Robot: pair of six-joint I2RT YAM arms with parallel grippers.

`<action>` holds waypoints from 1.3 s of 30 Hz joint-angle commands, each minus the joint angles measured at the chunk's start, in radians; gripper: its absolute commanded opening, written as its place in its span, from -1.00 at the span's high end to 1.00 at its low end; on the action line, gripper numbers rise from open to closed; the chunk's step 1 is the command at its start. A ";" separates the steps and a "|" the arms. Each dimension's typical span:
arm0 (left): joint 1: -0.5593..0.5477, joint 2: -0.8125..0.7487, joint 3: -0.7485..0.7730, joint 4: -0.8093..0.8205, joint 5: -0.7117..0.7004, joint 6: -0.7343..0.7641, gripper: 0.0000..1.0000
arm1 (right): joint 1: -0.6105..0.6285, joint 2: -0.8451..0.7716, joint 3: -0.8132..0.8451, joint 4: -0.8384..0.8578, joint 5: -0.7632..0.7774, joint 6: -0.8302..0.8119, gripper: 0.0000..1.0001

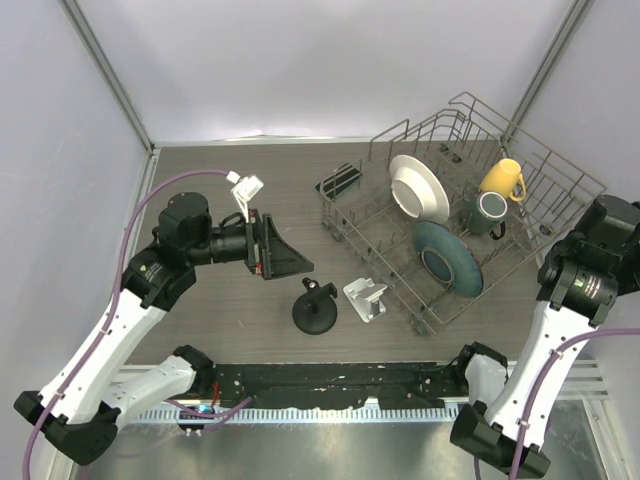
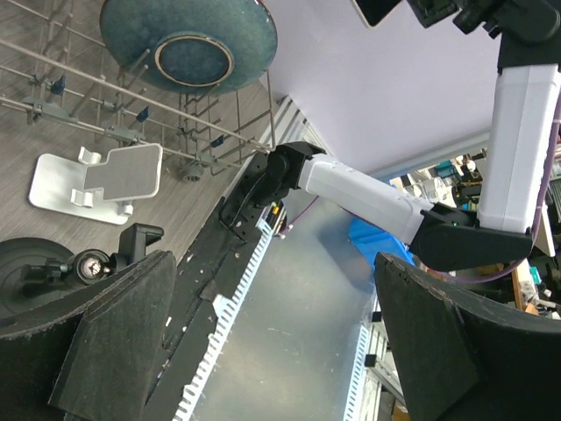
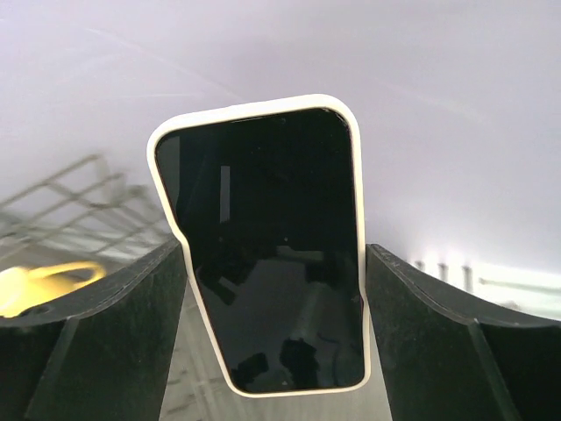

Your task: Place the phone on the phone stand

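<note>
A phone with a black screen and a white case stands upright between my right gripper's fingers, held up in the air. My right gripper is shut on it, one pad on each long edge. One corner of that phone shows at the top of the left wrist view. The white phone stand sits on the table in front of the dish rack, also seen as the stand from the left wrist. My left gripper hovers left of the stand, open and empty.
A wire dish rack at the right holds a white bowl, a blue plate, a yellow mug and a green mug. A black round-based mount stands beside the stand. A dark flat object lies by the rack's left corner.
</note>
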 commanded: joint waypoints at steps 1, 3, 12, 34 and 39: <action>0.004 -0.002 -0.016 0.067 -0.002 -0.020 -0.99 | 0.071 -0.054 0.029 0.354 -0.356 -0.164 1.00; 0.004 -0.001 -0.029 0.090 -0.005 -0.021 -1.00 | 0.095 -0.029 0.054 0.397 -0.533 -0.161 1.00; 0.004 -0.022 -0.073 0.205 -0.027 -0.052 -0.98 | 0.294 0.136 0.170 0.637 -1.298 0.031 1.00; 0.013 0.021 0.319 -0.240 -0.483 0.005 -0.99 | 1.319 0.434 0.224 0.522 -1.075 -0.867 1.00; 0.013 0.129 0.342 -0.241 -0.247 0.051 -0.87 | 1.395 0.397 0.140 0.556 -1.031 -0.902 1.00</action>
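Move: The right gripper already holds the phone; the open left gripper is about 57 cm to its left, level in height and reach. On the way, the blue plate stands some 22 cm left and 9 cm ahead of the right hand, 22 cm lower, with the green mug 12 cm left, 19 cm ahead and as low. From the left hand, the phone is about 60 cm right; the phone stand lies 16 cm right, 5 cm ahead and 32 cm below. Swing the right gripper with the phone in a wide, fast arc over the dish rack towards the left gripper: about 53 cm left, first out forward and up, then easing back and down, turning some 150 degrees counter-clockwise and keeping the grip. Raise the wide-open left gripper about 6 cm, also forward and left, turning it roughly 25 degrees counter-clockwise. ##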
